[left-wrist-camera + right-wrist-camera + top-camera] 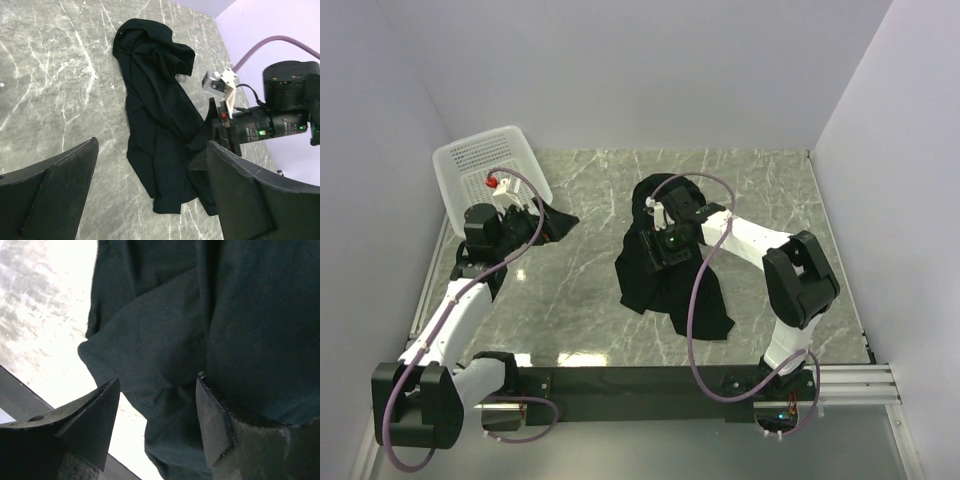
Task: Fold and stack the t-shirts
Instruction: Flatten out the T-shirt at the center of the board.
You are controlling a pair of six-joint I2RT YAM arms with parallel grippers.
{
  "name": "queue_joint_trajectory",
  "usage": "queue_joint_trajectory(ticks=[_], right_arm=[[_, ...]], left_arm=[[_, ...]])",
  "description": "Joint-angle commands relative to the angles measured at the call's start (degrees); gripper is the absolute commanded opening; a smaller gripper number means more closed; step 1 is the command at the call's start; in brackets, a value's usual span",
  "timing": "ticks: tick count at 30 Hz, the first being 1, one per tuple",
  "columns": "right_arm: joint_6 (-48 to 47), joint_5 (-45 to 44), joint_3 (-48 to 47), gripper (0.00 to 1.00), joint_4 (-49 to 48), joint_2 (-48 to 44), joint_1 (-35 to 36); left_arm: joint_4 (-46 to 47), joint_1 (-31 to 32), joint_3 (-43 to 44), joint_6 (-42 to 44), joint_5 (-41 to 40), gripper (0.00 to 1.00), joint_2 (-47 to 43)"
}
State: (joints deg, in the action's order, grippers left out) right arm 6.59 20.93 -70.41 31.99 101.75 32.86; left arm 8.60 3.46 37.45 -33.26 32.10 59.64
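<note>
One black t-shirt [655, 285] lies crumpled in a long heap at the middle of the marble table; its print does not show. My right gripper [667, 243] is down on the upper half of the heap. In the right wrist view its jaws [159, 382] stand open, with a fold of the t-shirt [160, 325] lying between and beyond the fingertips. My left gripper [550, 222] hovers at the left, beside the basket, pointing toward the heap. In the left wrist view it [152, 145] is wide open and holds nothing, and the t-shirt [155, 100] lies ahead of it.
A white mesh basket [480, 165] stands at an angle at the back left corner. White walls close in the table on three sides. A black rail [650, 380] runs along the near edge. The right arm's wrist [280, 115] sits at the right of the left wrist view.
</note>
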Motion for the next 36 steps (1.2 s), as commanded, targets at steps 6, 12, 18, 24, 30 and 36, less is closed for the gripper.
queue_joint_trajectory(ticks=[6, 12, 18, 24, 30, 36], right_arm=[[4.5, -7.0, -0.3, 0.63, -0.3, 1.9, 0.1], [5.3, -9.0, 0.8, 0.59, -0.3, 1.9, 0.1], [6.7, -6.3, -3.1, 0.52, 0.4, 6.5, 0.1], [6.7, -5.0, -4.4, 0.18, -0.1, 5.7, -0.5], [0.9, -5.4, -4.2, 0.00, 2.9, -4.3, -3.0], [-14.3, -3.0, -3.7, 0.00, 7.4, -14.4, -6.8]], left_arm=[[0.5, 0.3, -1.3, -0.1, -0.4, 0.94, -3.6], [1.1, 0.2, -2.6, -0.8, -0.6, 0.94, -4.7], [-0.3, 0.3, -1.5, -0.3, -0.6, 0.94, -4.5], [-1.3, 0.3, -0.6, 0.2, -1.0, 0.94, -4.9], [-0.3, 0.3, -1.2, -0.5, -1.0, 0.94, -5.3], [0.8, 0.3, -0.5, -0.1, 0.2, 0.94, -3.4]])
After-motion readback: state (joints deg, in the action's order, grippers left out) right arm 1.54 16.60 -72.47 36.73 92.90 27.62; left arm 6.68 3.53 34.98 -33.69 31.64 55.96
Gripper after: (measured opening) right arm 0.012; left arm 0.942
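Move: The T-shirt's loose middle layer, which the open right fingers go for, lies about 4 cm below them, some 1 cm forward and 1 cm right. The shirt's bunched far end is roughly 16 cm ahead, straight out; its near tail ends some 14 cm back and 11 cm right. From the left hand, that middle layer lies about 25 cm right, 4 cm back and 20 cm below. The right hand sinks about 4 cm, pinches the T-shirt's middle, then lifts some 10 cm, edging right. ##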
